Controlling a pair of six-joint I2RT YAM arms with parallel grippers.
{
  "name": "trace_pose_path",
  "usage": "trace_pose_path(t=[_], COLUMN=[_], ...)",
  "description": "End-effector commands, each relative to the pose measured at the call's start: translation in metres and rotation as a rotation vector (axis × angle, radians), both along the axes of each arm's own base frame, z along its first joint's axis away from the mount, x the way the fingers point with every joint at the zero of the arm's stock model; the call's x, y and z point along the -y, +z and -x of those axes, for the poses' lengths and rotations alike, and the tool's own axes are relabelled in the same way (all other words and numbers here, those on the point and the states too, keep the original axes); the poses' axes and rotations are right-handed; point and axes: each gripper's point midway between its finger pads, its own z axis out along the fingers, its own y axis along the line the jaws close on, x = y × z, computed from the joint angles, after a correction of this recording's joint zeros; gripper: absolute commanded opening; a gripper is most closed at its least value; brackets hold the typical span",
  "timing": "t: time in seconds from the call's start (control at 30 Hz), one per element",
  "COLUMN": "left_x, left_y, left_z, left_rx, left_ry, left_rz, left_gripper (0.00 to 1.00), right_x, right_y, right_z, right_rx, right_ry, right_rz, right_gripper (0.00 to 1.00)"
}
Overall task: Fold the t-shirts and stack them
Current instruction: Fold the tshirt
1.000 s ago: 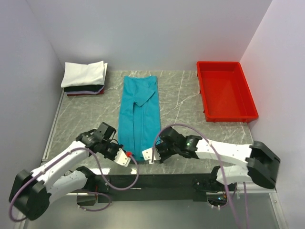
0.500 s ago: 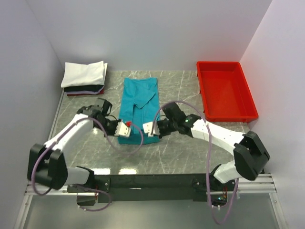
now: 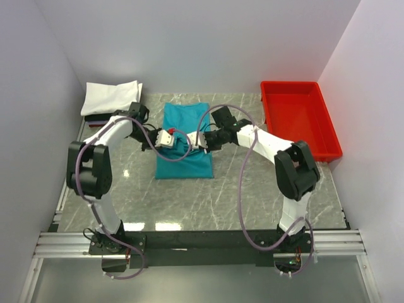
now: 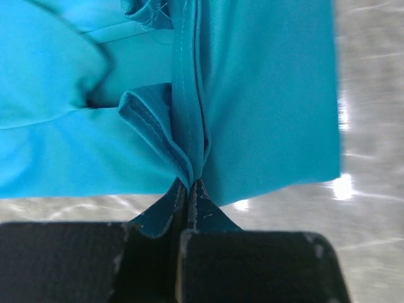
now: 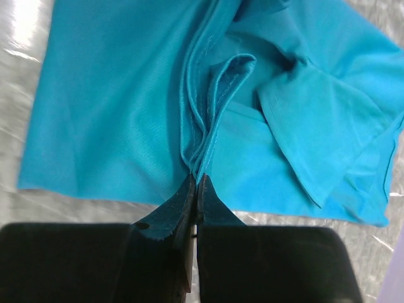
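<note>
The teal-blue t-shirt [image 3: 184,158] lies on the table's middle, its near end folded back over the far part. My left gripper [image 3: 169,138] is shut on the shirt's hem at its left side; the pinched cloth [image 4: 189,158] shows in the left wrist view. My right gripper [image 3: 198,139] is shut on the hem at the right side, and the pinched folds [image 5: 205,139] show in the right wrist view. Both grippers hold the hem above the shirt's middle. A stack with a white t-shirt [image 3: 111,97] on top of dark and red ones [image 3: 95,116] sits at the back left.
A red plastic tray [image 3: 298,120] stands at the back right. White walls close in the left, back and right sides. Cables loop from both arms over the shirt.
Both grippers have carried the shirt's near hem away from the front edge toward the back, folding the long shirt in half. Both arms have stretched out.
</note>
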Motion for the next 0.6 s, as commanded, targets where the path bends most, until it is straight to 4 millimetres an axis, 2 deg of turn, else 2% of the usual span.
trace_pose_path(t=[0.0,0.03,0.07,0.13,0.17,0.2,0.23,0.37,0.43,0.47,0.5,0.57], left_x=[0.007,0.008,0.008,0.009,0.010,0.010,0.010,0.009,0.009,0.009,0.007,0.003], left_y=[0.008,0.006,0.005,0.001,0.000,-0.002,-0.003,-0.008,-0.009,-0.008,-0.008,-0.003], left_z=[-0.026,-0.035,-0.039,-0.050,-0.053,-0.057,-0.064,-0.074,-0.078,-0.079,-0.080,-0.085], left_rx=[0.042,0.044,0.043,0.045,0.043,0.043,0.045,0.033,0.040,0.045,0.043,0.053], left_ry=[-0.039,-0.039,-0.038,-0.034,-0.034,-0.029,-0.026,-0.013,-0.009,-0.004,0.011,0.042], left_rz=[0.035,0.036,0.036,0.035,0.034,0.031,0.031,0.024,0.020,0.020,0.019,0.015], left_gripper=[0.01,0.01,0.01,0.01,0.01,0.01,0.01,0.03,0.07,0.16,0.19,0.25], right_x=[-0.001,0.002,0.003,0.003,0.006,0.006,0.007,0.005,0.003,0.002,0.002,-0.001], right_y=[0.007,0.007,-0.001,0.002,-0.006,-0.003,-0.009,-0.013,-0.017,-0.019,-0.019,-0.014], right_z=[-0.019,-0.024,-0.027,-0.038,-0.041,-0.047,-0.051,-0.066,-0.074,-0.076,-0.080,-0.089], right_rx=[0.008,0.009,-0.008,0.004,-0.015,-0.003,-0.010,0.006,0.022,0.023,0.031,0.055], right_ry=[0.030,0.022,0.021,0.023,0.020,0.021,0.019,0.011,0.002,-0.007,-0.015,-0.033], right_rz=[-0.011,-0.010,0.004,0.001,0.013,0.011,0.015,0.013,0.012,0.009,0.006,-0.010], right_gripper=[0.00,0.00,0.00,0.00,0.00,0.00,0.00,0.00,0.11,0.17,0.30,0.39])
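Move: Straight ahead of each hand, about 7 cm out and 3 cm down, is the spot on the teal t-shirt's far part where the pinched hem corner will be laid. The shirt's far end has its middle some 21 cm ahead, 12 cm right of the left hand and 8 cm left of the right; the bottom fold's middle lies 13 cm back, the same distances sideways. The stack is about 18 cm ahead and 16 cm left of the left hand. Carrying the two pinched hem corners forward together over the t-shirt, both hands travel about 7 cm away from the base, slowing as they sink some 3 cm to lay the hem on the layer beneath. Wrists hardly turn; only when nearly stopped do the fingers part, the right pair wider than the left, with the hem still lying between them. ##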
